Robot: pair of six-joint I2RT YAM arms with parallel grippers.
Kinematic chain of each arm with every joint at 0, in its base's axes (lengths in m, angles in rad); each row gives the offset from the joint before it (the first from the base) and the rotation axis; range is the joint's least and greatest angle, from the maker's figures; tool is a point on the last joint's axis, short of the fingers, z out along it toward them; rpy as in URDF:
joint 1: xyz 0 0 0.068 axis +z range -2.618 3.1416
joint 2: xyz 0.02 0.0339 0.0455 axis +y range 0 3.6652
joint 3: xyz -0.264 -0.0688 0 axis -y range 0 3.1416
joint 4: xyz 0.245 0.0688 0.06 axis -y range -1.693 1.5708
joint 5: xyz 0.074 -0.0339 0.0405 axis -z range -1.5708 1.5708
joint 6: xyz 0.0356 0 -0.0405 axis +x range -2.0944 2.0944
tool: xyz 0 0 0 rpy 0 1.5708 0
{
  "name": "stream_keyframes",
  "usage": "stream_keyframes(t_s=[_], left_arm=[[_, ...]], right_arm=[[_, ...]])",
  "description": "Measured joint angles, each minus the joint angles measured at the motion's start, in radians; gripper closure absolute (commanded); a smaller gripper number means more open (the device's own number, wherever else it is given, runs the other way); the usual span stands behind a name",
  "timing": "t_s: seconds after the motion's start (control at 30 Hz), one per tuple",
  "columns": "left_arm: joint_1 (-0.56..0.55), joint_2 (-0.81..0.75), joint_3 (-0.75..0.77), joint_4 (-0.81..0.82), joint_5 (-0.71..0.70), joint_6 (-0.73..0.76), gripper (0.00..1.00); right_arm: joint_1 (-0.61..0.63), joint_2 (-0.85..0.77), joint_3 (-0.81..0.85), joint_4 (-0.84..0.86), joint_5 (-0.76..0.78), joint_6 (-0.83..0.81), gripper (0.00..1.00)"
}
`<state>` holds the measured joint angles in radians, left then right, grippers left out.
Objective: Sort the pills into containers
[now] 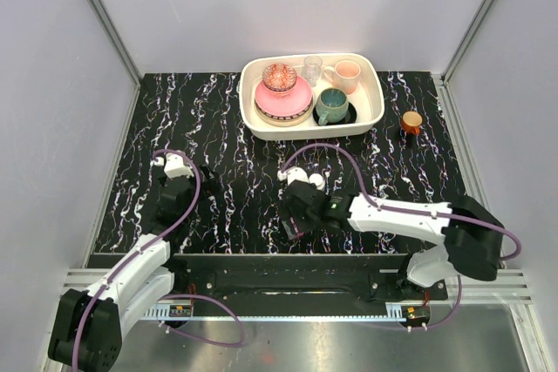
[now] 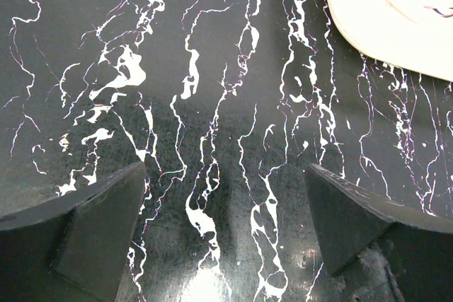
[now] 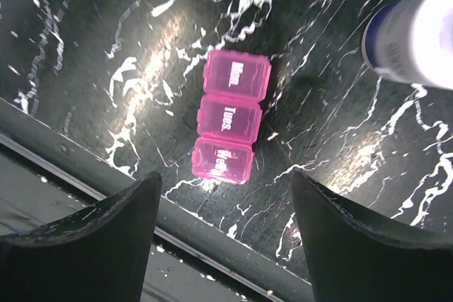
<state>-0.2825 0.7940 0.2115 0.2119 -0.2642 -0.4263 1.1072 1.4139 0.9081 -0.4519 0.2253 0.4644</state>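
A magenta pill box (image 3: 228, 114) lies flat on the black marbled table, near its front edge. Its three compartments, marked Mon, Tues and Wed, have their lids down. My right gripper (image 3: 226, 182) hangs open just above the box's Wed end, touching nothing. From above, that gripper (image 1: 295, 218) covers the box. No pills show in any view. My left gripper (image 2: 226, 175) is open over bare table, well left of the box (image 1: 199, 179).
A white bottle (image 3: 414, 37) lies right of the pill box. At the back stands a cream tray (image 1: 370, 119) of crockery, with a small orange cup on its right. The table's metal front rail (image 3: 85, 167) runs under the right fingers.
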Motion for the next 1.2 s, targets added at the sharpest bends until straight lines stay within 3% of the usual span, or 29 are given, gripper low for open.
stream_keyframes(t_s=[0.23,0.67,0.9,1.0,1.07,1.2], left_arm=[[0.000,0.000,0.000,0.000,0.000,0.000,0.01],[0.000,0.000,0.000,0.000,0.000,0.000,0.01],[0.000,0.000,0.000,0.000,0.000,0.000,0.01],[0.000,0.000,0.000,0.000,0.000,0.000,0.01],[0.000,0.000,0.000,0.000,0.000,0.000,0.01],[0.000,0.000,0.000,0.000,0.000,0.000,0.01]], right_arm=[[0.043,0.119,0.004,-0.018,0.021,0.027,0.20],[0.047,0.198,0.005,0.015,0.021,0.057,0.26],[0.047,0.225,0.008,0.028,0.021,0.094,0.34],[0.047,0.225,0.008,0.029,0.023,0.113,0.40],[0.047,0.225,0.008,0.028,0.026,0.128,0.50],[0.047,0.225,0.008,0.028,0.027,0.145,0.83]])
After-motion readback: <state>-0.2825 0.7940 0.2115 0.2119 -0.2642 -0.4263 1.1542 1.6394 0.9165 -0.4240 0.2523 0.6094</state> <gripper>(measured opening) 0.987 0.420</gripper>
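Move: The pink three-lid pill box lies almost under the right hand, its middle about 1 cm ahead, 2 cm left and 7 cm below; the Wed end points back-right. The white bottle stands some 11 cm ahead of the hand, 3 cm right and 5 cm below. The dish tray's middle is about 32 cm ahead, 3 cm right and 5 cm below. From the idle left hand the pill box is roughly 12 cm back, 21 cm right and 8 cm below. The right fingers end up pinching the Wed end of the pill box across its long sides, having come down open about 6.5 cm with a small early pull back. The wrist tips some 10 degrees nearer straight down on the way; the fingers narrow slowly, then faster once the descent stops, to roughly half their starting gap. ##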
